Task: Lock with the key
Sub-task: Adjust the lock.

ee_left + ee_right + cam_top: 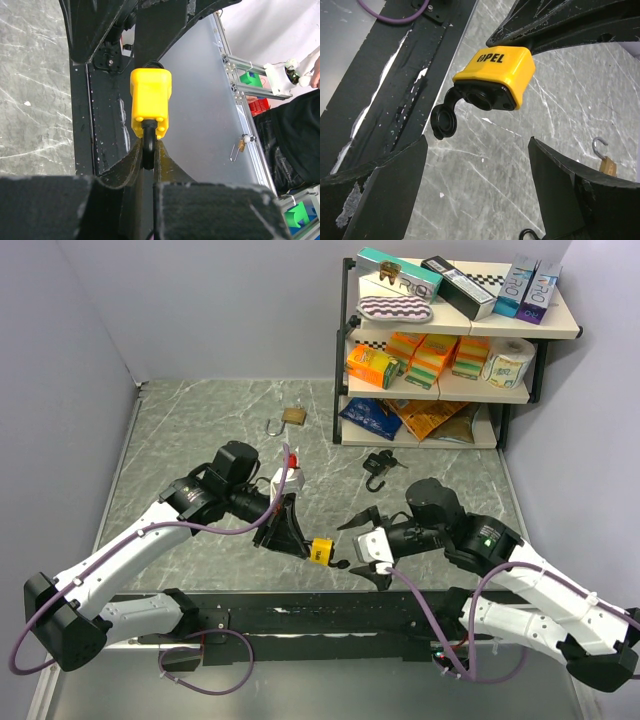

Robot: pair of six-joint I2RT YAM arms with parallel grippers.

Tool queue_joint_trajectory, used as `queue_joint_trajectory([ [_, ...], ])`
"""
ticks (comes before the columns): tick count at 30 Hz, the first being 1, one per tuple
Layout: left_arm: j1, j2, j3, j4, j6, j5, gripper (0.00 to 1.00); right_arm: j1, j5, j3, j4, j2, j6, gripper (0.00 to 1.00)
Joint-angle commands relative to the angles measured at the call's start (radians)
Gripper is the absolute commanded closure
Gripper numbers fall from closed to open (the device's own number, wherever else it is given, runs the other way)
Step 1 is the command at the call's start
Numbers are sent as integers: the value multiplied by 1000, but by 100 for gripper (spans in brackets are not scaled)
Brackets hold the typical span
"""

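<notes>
A yellow padlock (320, 551) hangs well above the table, a little in from the near edge, held by its black shackle (148, 145). My left gripper (298, 540) is shut on that shackle, and the yellow body (151, 102) sticks out past the fingertips. In the right wrist view the padlock (495, 75) shows its keyhole face, with the black dust cap (443, 121) swung open. My right gripper (360, 548) stands open just right of the padlock with nothing between its fingers (395, 185). An open black padlock with keys (383, 462) in it lies on the table near the shelf.
A shelf (450, 340) with boxes and packets stands at the back right. A small brass padlock (293, 416) lies open at the far middle of the table and also shows as the brass padlock (606, 164) in the right wrist view. A black rail (320, 618) runs along the near edge.
</notes>
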Motion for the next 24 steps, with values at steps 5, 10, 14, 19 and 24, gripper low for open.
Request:
queue_joint_trajectory([
  [5, -14, -7, 28, 56, 3, 65, 99, 20, -12, 56, 56, 25, 29, 15],
  [10, -15, -10, 14, 56, 5, 55, 99, 26, -41, 76, 77, 24, 81, 24],
  [14, -17, -8, 9, 68, 2, 49, 99, 26, -66, 85, 79, 22, 107, 27],
  [19, -22, -1, 12, 68, 0, 43, 99, 28, -78, 88, 79, 25, 113, 31],
  [24, -31, 2, 18, 72, 3, 46, 99, 34, -75, 85, 99, 36, 107, 37],
])
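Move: About 6 cm left of the right hand, roughly level with it fore and aft and perhaps a centimetre lower, is the yellow lock; its open black cap hangs nearer, some 3 cm left and 2 cm back of that hand. The black padlock lies on the table about 20 cm ahead and 7 cm to its right, some 25 cm below. From the left hand, which already grips it, the lock sits about 3 cm right and 1 cm back. Rising about 2 cm beside the lock's open cap, the right hand first eases left a centimetre, then slips back about as far while tilting some 5 degrees. Its fingers, wide open at first, draw partly together, bringing the rear fingertip close to the cap; whether it touches can't be seen. The left hand stays put and keeps its pinch on the lock. ##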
